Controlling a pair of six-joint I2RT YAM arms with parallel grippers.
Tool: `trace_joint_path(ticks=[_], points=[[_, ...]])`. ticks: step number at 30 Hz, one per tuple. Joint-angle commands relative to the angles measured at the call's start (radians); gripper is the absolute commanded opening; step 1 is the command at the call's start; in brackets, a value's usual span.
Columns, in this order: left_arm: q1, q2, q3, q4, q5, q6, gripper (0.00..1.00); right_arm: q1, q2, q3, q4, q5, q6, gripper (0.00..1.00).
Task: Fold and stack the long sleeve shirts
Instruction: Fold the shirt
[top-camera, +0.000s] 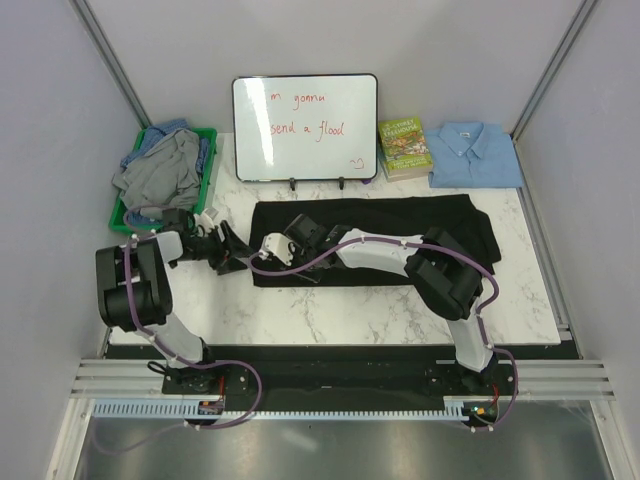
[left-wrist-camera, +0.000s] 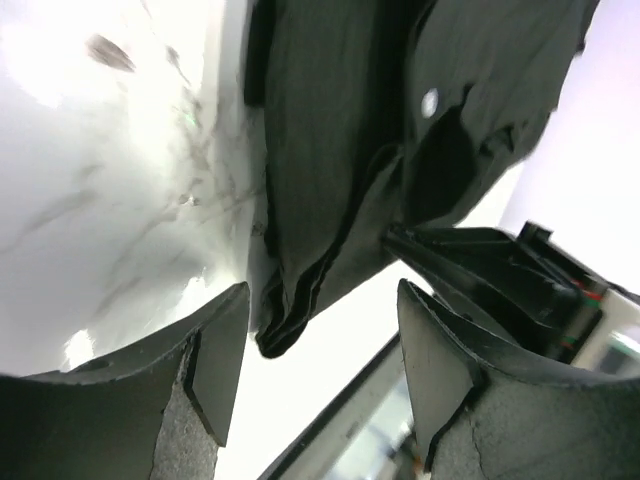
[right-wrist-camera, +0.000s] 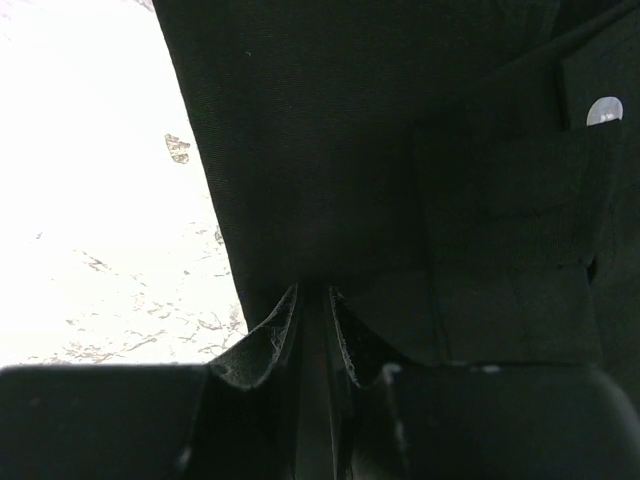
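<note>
A black long sleeve shirt (top-camera: 400, 222) lies spread across the middle of the marble table (top-camera: 330, 310). My right gripper (top-camera: 268, 252) is at its left end. In the right wrist view this gripper (right-wrist-camera: 315, 292) is shut on a fold of the black shirt (right-wrist-camera: 350, 130), and a pale button (right-wrist-camera: 604, 110) shows at the right. My left gripper (top-camera: 238, 258) is just left of that end and open. In the left wrist view the left gripper (left-wrist-camera: 320, 300) has nothing between its fingers, and the shirt's edge (left-wrist-camera: 300, 300) lies just ahead. A folded light blue shirt (top-camera: 475, 155) lies at the back right.
A green bin (top-camera: 208, 180) at the back left holds grey and blue shirts (top-camera: 160, 175). A whiteboard (top-camera: 305, 128) stands at the back centre, with a green-covered book (top-camera: 403, 146) beside it. Grey walls close in both sides.
</note>
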Motion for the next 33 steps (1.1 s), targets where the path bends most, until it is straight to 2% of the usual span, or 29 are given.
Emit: trace_joint_path(ticks=[1,6,11,17,20,24,28,33], points=[[0.025,-0.102,0.048,-0.049,-0.054,0.082,0.67,0.007,0.017,-0.002,-0.055,0.001,-0.009,0.20],[-0.052,-0.006,0.021,-0.017,-0.034,0.023,0.66,0.006,0.016,-0.008,-0.057,0.000,-0.001,0.20],[-0.084,-0.007,-0.033,0.081,-0.067,-0.047,0.67,0.006,0.011,-0.011,-0.057,-0.002,-0.011,0.20],[-0.131,0.023,-0.026,0.180,-0.028,-0.138,0.66,0.006,0.014,-0.010,-0.057,-0.008,-0.011,0.20],[-0.128,0.010,-0.009,0.203,-0.057,-0.139,0.65,0.007,0.011,-0.010,-0.061,-0.009,-0.017,0.20],[-0.122,-0.049,0.023,0.201,-0.074,-0.123,0.50,0.006,0.008,-0.013,-0.064,-0.008,-0.021,0.20],[-0.127,-0.156,0.098,0.081,-0.140,-0.034,0.38,0.007,0.003,-0.016,-0.069,-0.008,-0.023,0.19],[-0.128,-0.274,0.146,-0.041,-0.130,0.060,0.30,0.006,-0.001,-0.013,-0.069,-0.011,-0.023,0.19]])
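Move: The stretch of the folded black shirt's left edge nearest the left gripper lies about 2 cm to its right, level with it and some 2 cm lower. The green basket stands about 17 cm ahead and 17 cm left of this hand, the whiteboard's middle about 28 cm ahead and 13 cm right. From the right hand, the shirt patch it holds is right under the fingertips, and that edge stretch is about 11 cm left and 2 cm ahead. The right fingertips stay down on the shirt near its near edge, nearly shut and motionless. The left hand bobs up by a centimetre or two, sinks back while sweeping right some 4-5 cm low against the shirt's left edge, then half closes its fingers as it lifts about 6 cm and goes 4 cm forward, the fingertips tilting up some 15 degrees. ##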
